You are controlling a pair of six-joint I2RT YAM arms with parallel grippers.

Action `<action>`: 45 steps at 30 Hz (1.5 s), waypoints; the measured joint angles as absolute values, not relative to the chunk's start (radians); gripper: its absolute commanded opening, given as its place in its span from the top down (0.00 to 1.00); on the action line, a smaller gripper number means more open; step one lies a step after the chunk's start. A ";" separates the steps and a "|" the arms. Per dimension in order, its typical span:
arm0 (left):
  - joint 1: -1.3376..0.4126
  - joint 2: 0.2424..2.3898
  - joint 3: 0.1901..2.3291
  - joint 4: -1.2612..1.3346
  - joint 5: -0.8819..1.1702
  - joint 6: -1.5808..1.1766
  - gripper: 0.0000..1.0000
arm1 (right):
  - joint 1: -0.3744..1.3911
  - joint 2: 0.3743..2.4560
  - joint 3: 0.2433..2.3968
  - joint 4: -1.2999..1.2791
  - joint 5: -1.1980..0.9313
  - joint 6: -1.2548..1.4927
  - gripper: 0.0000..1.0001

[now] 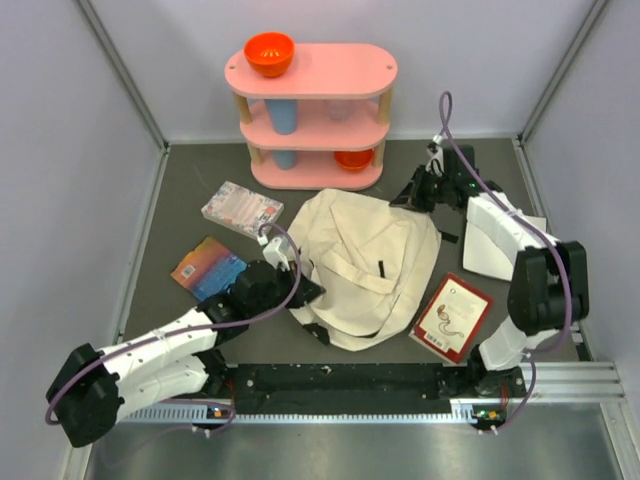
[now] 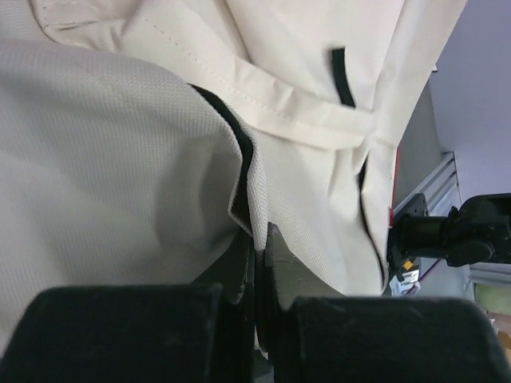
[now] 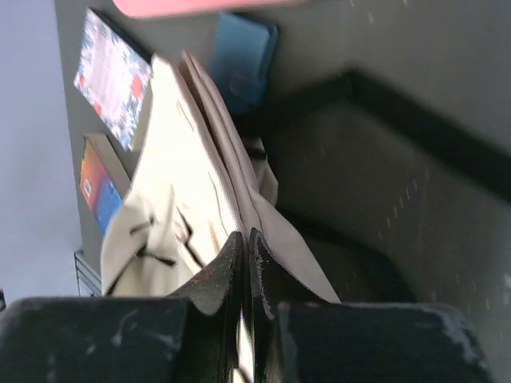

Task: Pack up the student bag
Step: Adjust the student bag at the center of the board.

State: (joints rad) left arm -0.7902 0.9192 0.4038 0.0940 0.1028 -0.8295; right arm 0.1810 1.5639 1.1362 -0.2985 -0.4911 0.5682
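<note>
The student bag (image 1: 365, 265), a cream canvas backpack with black zipper pulls, lies slumped in the middle of the dark table. My left gripper (image 1: 300, 290) is at its near-left edge, and in the left wrist view the fingers are shut on a fold of the bag's cream fabric (image 2: 120, 159), pinched at the left gripper's tips (image 2: 259, 237). My right gripper (image 1: 412, 193) is at the bag's far-right corner. In the right wrist view the right gripper (image 3: 244, 238) is shut on the bag's thin edge (image 3: 184, 175).
A floral book (image 1: 242, 208) and a colourful book (image 1: 208, 268) lie left of the bag, and a red-and-white book (image 1: 452, 315) lies at its right. A pink shelf (image 1: 312, 115) at the back holds an orange bowl (image 1: 269, 53), a blue cup (image 1: 283, 117) and another orange bowl (image 1: 353, 158).
</note>
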 measured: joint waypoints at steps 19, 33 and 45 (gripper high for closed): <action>-0.930 0.859 0.377 0.066 -0.020 -0.911 0.17 | 0.170 1.647 1.287 -0.445 -0.186 0.453 0.23; -0.786 0.651 0.554 -0.300 -0.459 -0.619 0.02 | 0.150 1.364 0.742 -0.357 -0.149 0.556 0.22; -0.467 1.045 0.551 -0.191 -0.015 -0.530 0.02 | 0.150 1.389 0.653 -0.220 -0.229 0.593 0.23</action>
State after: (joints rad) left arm -0.4675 1.0454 0.5507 -0.1913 -0.0154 -0.5301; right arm 0.1501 1.3891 0.6525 -0.2195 -0.2291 0.5926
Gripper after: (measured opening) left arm 0.984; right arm 0.773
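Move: The student bag hangs by its edges from both shut grippers: its middle is about 12 cm right of the left hand, 7 cm ahead and 10 cm below; from the right hand it lies some 12 cm back, 6 cm left and 13 cm down. From the right hand, the small blue notebook is about 12 cm left and 3 cm ahead, and the red book 15 cm right and 24 cm back, both low. The orange-and-blue book is some 24 cm left of the left hand and 7 cm ahead. The bag's far-right edge is carried about 8 cm forward and slightly left as the right fingers open, letting go; that hand then sweeps back some 17 cm, right and down to the right edge. The left hand shifts 3 cm right, opening to free its edge, then rises and swings about 15 cm left and forward before sinking wide open over the left edge, rolling some 25 degrees. ##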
